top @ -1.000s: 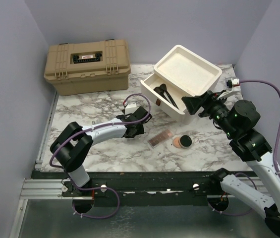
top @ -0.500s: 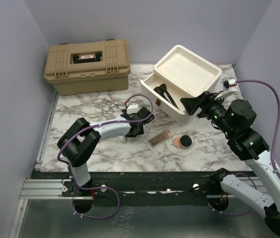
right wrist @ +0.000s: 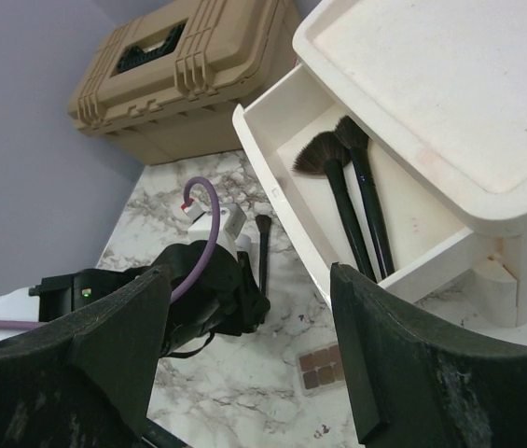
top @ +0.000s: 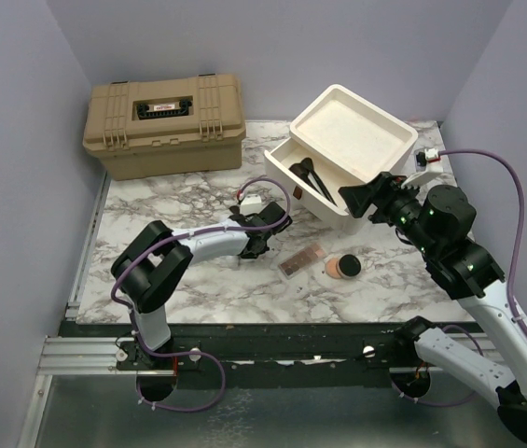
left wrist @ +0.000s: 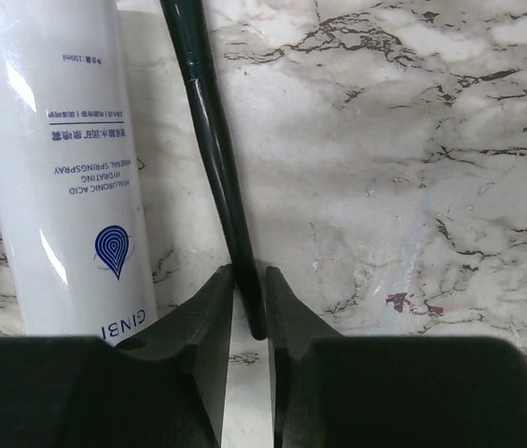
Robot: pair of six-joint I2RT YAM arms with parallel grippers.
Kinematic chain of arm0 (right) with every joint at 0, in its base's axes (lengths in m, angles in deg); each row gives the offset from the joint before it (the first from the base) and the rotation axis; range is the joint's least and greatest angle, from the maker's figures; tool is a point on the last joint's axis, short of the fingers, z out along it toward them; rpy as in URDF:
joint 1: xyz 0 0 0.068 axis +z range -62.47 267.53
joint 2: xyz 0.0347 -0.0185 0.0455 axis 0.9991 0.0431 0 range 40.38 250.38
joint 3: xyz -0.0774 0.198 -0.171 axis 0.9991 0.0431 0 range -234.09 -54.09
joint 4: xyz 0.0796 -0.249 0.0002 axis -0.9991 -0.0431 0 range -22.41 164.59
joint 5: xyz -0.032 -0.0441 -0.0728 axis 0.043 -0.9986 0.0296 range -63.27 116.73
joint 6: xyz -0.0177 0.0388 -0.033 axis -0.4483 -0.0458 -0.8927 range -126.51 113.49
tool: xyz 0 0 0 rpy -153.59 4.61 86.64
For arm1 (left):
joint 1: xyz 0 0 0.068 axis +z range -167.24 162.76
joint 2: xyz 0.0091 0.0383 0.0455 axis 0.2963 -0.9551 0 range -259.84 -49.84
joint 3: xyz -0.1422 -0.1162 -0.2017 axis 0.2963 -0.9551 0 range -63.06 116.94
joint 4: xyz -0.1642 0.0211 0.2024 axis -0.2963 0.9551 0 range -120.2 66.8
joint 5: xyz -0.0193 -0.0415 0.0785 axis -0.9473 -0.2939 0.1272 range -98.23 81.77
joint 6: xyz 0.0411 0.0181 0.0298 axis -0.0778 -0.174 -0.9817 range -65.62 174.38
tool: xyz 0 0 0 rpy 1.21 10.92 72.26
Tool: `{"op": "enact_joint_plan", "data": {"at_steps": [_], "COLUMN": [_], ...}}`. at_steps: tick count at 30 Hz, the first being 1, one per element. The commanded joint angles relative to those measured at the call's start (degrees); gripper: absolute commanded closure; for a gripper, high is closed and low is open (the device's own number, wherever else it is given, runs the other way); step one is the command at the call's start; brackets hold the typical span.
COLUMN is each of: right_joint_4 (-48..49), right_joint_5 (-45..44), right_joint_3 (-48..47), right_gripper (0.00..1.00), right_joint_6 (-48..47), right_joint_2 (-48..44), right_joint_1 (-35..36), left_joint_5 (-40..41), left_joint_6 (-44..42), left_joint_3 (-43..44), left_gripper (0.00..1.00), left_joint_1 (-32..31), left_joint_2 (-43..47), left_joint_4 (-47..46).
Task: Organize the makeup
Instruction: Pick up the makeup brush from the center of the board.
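Note:
A black-handled brush (left wrist: 212,121) lies on the marble next to a whitish bottle (left wrist: 67,168). My left gripper (left wrist: 249,299) is low over the table, its jaws closed round the near end of the brush handle. From above, the left gripper (top: 261,226) sits left of the pink palette (top: 301,260) and the round black compact (top: 343,267). Two more brushes (right wrist: 352,205) lie in the open drawer (right wrist: 272,187). My right gripper (right wrist: 249,355) hangs open and empty in the air near the drawer's front corner.
The cream drawer unit (top: 352,131) stands tilted at the back right with its lower drawer pulled out towards the left. A tan toolbox (top: 164,126) sits shut at the back left. Purple walls close in on both sides.
The left jaws have narrowed from wide apart to closed round the brush handle. The left gripper has barely moved, and the right arm has shifted slightly left with its jaws unchanged.

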Motion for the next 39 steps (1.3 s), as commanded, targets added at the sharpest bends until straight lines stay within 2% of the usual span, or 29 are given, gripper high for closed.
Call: {"op": "enact_joint_plan", "data": {"at_steps": [1,4,6,7,20,36,39], "right_joint_4": [-1.92,-2.18,-2.25,-2.33,-3.34,-3.14,-2.56], "right_joint_5": [-2.04,-2.43,-2.68,-2.81,-4.90,-5.04,-3.78], "right_joint_3": [-0.92,-0.91,-0.84,-0.75,-0.56,-0.33,-0.30], "right_gripper": [0.25,0.25,0.25,0.25,0.25,0.25,0.24], "right_joint_6": [0.69,0.70,0.70,0.75,1.55,2.56,2.56], "right_joint_2": [-0.10,-0.24,-0.36,-0.49,0.19,0.50,1.09], "right_joint_1": [0.35,0.35,0.33,0.36,0.31,0.34,0.37], "left_joint_5": [0.62,0.66,0.79,0.90,1.69,4.94,8.03], "left_joint_6": [-0.93,-0.93,-1.14,-1.30,-2.34,-1.43,-1.96], "left_joint_3": [0.23,0.22,0.16,0.14,-0.27,-6.94,-8.03], "left_gripper": [0.83,0.85,0.99,1.00,1.00,1.00,1.00], "left_joint_1": [-0.40,-0.42,-0.60,-0.67,-2.09,-2.77,-3.54], "left_joint_2": [-2.00,-1.66,-1.29,-1.11,1.85,12.90,15.97], "left_joint_4": [1.65,1.69,1.69,1.70,-0.05,-4.93,-5.39]}}
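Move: The left hand is down at the table with its fingers around the tail end of the makeup brush's handle; the brush's middle lies about 6 cm ahead and 2 cm to the left, at the same height. The white spray bottle is roughly 3 cm ahead and 4 cm left, a clear bottle about 3 cm ahead and 8 cm left, the palette some 13 cm right and 3 cm back. From the right hand the brush lies about 22 cm left, 8 cm ahead and 33 cm below. The left hand stays in place at the table while its fingers close the rest of the way, pinching the brush handle near its tail end, just right of the white spray bottle. Keeping that pinch, it then lifts nearly straight up about 4 cm, easing back some 1 cm, while the fingers tip up slightly, by 5 to 10 degrees. ##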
